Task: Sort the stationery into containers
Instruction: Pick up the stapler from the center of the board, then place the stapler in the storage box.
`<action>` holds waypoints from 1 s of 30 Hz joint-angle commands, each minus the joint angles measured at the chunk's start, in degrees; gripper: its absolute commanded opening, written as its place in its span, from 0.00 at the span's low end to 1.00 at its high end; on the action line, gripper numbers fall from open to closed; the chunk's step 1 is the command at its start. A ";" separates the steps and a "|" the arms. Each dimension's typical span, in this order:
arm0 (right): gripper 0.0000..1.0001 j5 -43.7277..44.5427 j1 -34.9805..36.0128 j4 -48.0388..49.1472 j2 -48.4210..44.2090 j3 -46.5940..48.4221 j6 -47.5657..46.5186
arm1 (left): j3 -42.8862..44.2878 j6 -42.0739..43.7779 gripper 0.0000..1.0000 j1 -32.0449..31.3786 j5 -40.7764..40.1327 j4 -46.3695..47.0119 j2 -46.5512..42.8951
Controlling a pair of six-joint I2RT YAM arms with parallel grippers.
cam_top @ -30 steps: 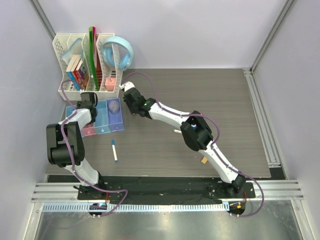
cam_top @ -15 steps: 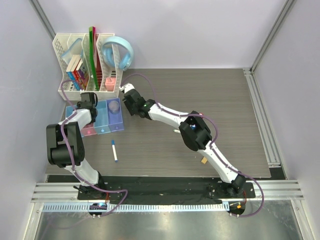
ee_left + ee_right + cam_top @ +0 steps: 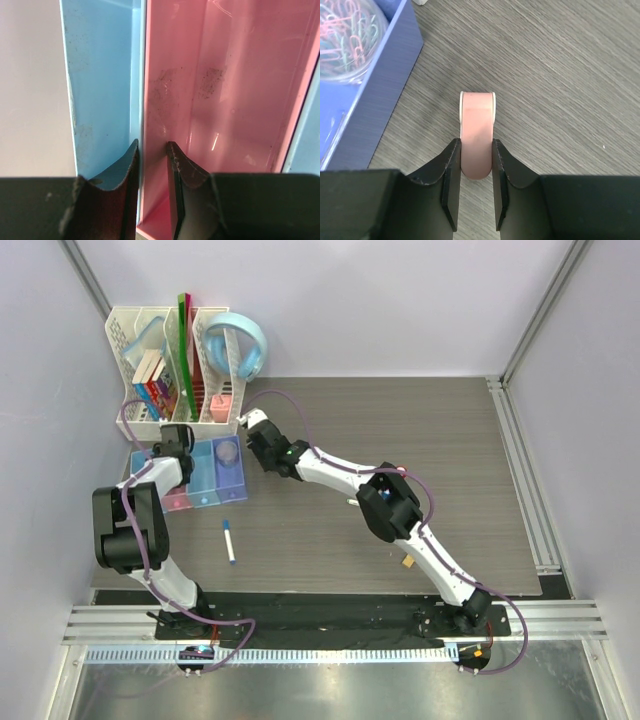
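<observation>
A row of containers stands at the far left: blue, pink, blue and purple. My left gripper is shut on the wall between the first blue bin and the pink bin, one finger in each. My right gripper is shut on a pink mini stapler lying on the table beside the purple bin. A white marker with a blue cap lies near the front. A thin white pen peeks out under the right arm. A tan eraser lies at front right.
A clear jar of paper clips sits in the purple bin. Behind the bins stands a white mesh organizer with books, a green ruler and light-blue headphones. A metal rail runs along the table's right edge.
The right arm has shifted slightly downward, its gripper staying by the purple bin. The left arm has not moved.
</observation>
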 commanded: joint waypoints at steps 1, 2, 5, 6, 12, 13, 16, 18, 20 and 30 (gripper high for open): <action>0.13 0.50 0.17 1.09 -8.48 -0.47 -2.91 | -1.08 -1.57 0.20 1.10 4.30 -1.95 5.16; 0.14 0.32 0.17 1.00 -9.19 -0.91 -3.00 | -0.82 -1.92 0.21 1.10 4.48 -2.13 5.16; 0.13 -0.03 0.17 0.65 -11.56 -2.14 -3.00 | -0.20 -2.10 0.20 0.49 4.92 -2.31 5.60; 0.13 -0.21 0.26 0.47 -12.18 -2.23 -3.00 | 0.06 -2.10 0.20 0.31 4.92 -2.39 5.86; 0.13 -2.05 0.96 -0.76 -15.17 -1.45 -3.00 | 1.73 -2.71 0.20 -1.09 4.65 -3.09 6.83; 0.13 -2.84 1.14 -1.11 -15.44 -1.36 -3.00 | 1.82 -2.71 0.20 -1.53 4.57 -3.27 7.09; 0.13 -4.33 2.01 -1.55 -15.70 -0.39 -3.00 | 2.52 -3.06 0.20 -2.50 4.30 -3.71 7.27; 0.13 -5.04 2.54 -1.81 -15.27 0.49 -3.00 | 3.05 -3.33 0.20 -3.20 4.39 -3.97 7.27; 0.13 -5.91 3.33 -2.25 -14.91 1.36 -3.00 | 3.49 -3.50 0.20 -3.46 4.22 -4.59 7.27; 0.13 -7.33 5.79 -3.13 -11.93 5.23 -3.00 | 3.58 -3.59 0.20 -4.52 3.86 -5.38 6.57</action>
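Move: Between the right fingers the stapler is already pinched, low over the table. The tray's right-hand, deep-blue compartment lies about 8 cm to that hand's left and 2 cm back; inside it the paper-clip tub sits some 10 cm left and 3 cm ahead of the hand. The light-blue middle compartment is 15 cm left and 3 cm back. From the left hand, pinching a tray divider, the deep-blue compartment is about 18 cm right and 1 cm ahead. Lifting the stapler almost straight up some 11 cm, the right hand then carries it back and left towards the deep-blue compartment, about 6 cm back and 4 cm left, turning slightly counter-clockwise with its grip kept. The left hand keeps its pinch on the divider and slides the tray some 2 cm forward, then also 1.5 cm right. ##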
